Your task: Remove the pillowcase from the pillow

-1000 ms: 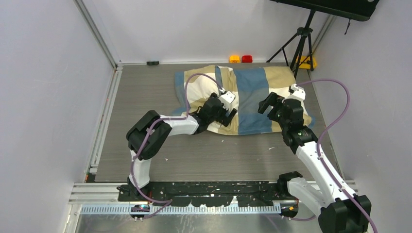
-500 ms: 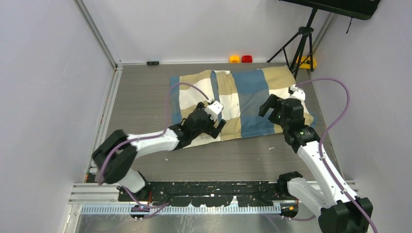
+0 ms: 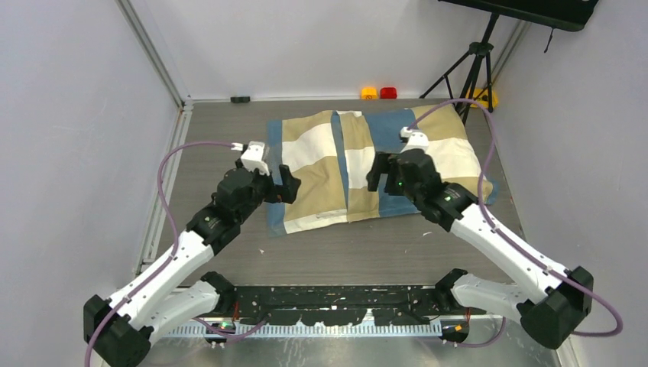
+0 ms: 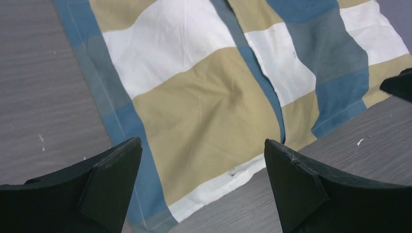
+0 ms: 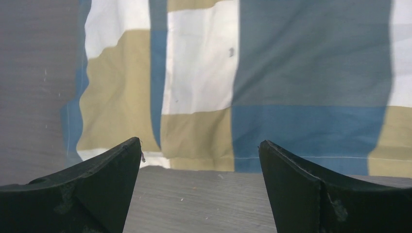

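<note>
The pillowcase (image 3: 321, 164), checked in blue, tan and white, lies spread across the back of the table. It looks flat on the left and fuller on the right. A lengthwise overlap seam (image 4: 265, 82) runs down its middle. The pillow is hidden under the fabric. My left gripper (image 3: 287, 188) hangs open over the case's left near corner (image 4: 194, 206), with nothing between its fingers (image 4: 114, 182). My right gripper (image 3: 376, 173) hovers open above the case's near edge (image 5: 204, 162) close to the seam, also empty. The checks fill most of the right wrist view (image 5: 301, 68).
A yellow button (image 3: 369, 92) and a red button (image 3: 389, 92) sit at the back wall, with a small black piece (image 3: 241, 99) to their left. A tripod (image 3: 474, 69) stands at the back right. Grey walls close both sides, and a metal rail (image 3: 164, 191) runs along the table's left edge.
My left arm swung left from the case's middle to its left near corner. My right arm shifted left toward the seam. The fabric now lies flatter and wider.
</note>
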Controlling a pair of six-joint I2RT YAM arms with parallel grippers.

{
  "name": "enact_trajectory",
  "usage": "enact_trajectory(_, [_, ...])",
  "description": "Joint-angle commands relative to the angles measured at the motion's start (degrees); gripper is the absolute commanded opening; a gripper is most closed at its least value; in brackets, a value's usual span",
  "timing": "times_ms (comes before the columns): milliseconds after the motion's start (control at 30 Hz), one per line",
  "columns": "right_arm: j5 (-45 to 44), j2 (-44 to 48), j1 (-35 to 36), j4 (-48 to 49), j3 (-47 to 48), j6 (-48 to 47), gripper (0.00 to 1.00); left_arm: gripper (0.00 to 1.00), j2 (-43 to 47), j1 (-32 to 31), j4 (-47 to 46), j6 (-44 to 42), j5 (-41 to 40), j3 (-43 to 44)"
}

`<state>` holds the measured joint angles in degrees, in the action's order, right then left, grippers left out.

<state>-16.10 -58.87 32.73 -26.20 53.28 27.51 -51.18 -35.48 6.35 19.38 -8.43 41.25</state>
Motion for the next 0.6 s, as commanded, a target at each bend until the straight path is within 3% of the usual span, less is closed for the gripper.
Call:
enact_trajectory(0, [-5.32, -4.02, 7.25, 1.47, 2.89, 1.86, 0.95, 1.0, 3.76, 3.79, 6.18, 10.3, 2.11, -2.89])
enact_trajectory(67, [-7.08, -5.94, 10.4, 1.91, 3.64, 2.34, 0.95, 1.0, 3.68, 7.54, 7.61, 12.95, 3.85, -4.03])
enact_trajectory(233, [-9.59, -10.14, 15.77, 0.87, 7.09, 2.72, 0.95, 1.0, 2.75, 20.12, 8.35, 17.82, 19.53, -6.5])
enact_trajectory(400, [-6.31, -13.78, 16.83, -0.18, 9.08, 2.08, 0.92, 1.0, 3.74, 22.02, 10.38, 19.07, 22.45, -5.67])
enact_trajectory(500, [-4.67, -15.67, 16.97, -0.28, 10.07, 2.12, 0.9, 1.0, 5.23, 21.95, 6.87, 18.06, 30.28, -5.63])
enact_trajectory(567, [-4.38, -17.35, 16.97, -0.28, 11.06, 2.25, 0.9, 1.0, 6.46, 21.94, 8.88, 18.94, 28.91, -4.9])
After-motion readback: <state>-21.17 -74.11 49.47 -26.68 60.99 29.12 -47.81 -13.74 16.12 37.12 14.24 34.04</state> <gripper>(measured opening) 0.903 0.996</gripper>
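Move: About 9 cm back from the left hand, 5 cm to its left and 18 cm below lies the pillowcase's blue near-left corner; the cream hem strip is some 6 cm back and 7 cm right. From the right hand, the fold's near end lies about 6 cm back, 9 cm left and 17 cm down, with the near blue panel roughly 4 cm back and 8 cm right. Swinging left about 10 cm and sinking slightly, the right hand travels towards the fold's near end, still above the cloth, turning about 12 degrees counter-clockwise. The left hand drops about 7 cm and goes left towards the near-left corner, then eases a little back and to the right, its fingers tipping down some 20 degrees. Both grippers stay open. ##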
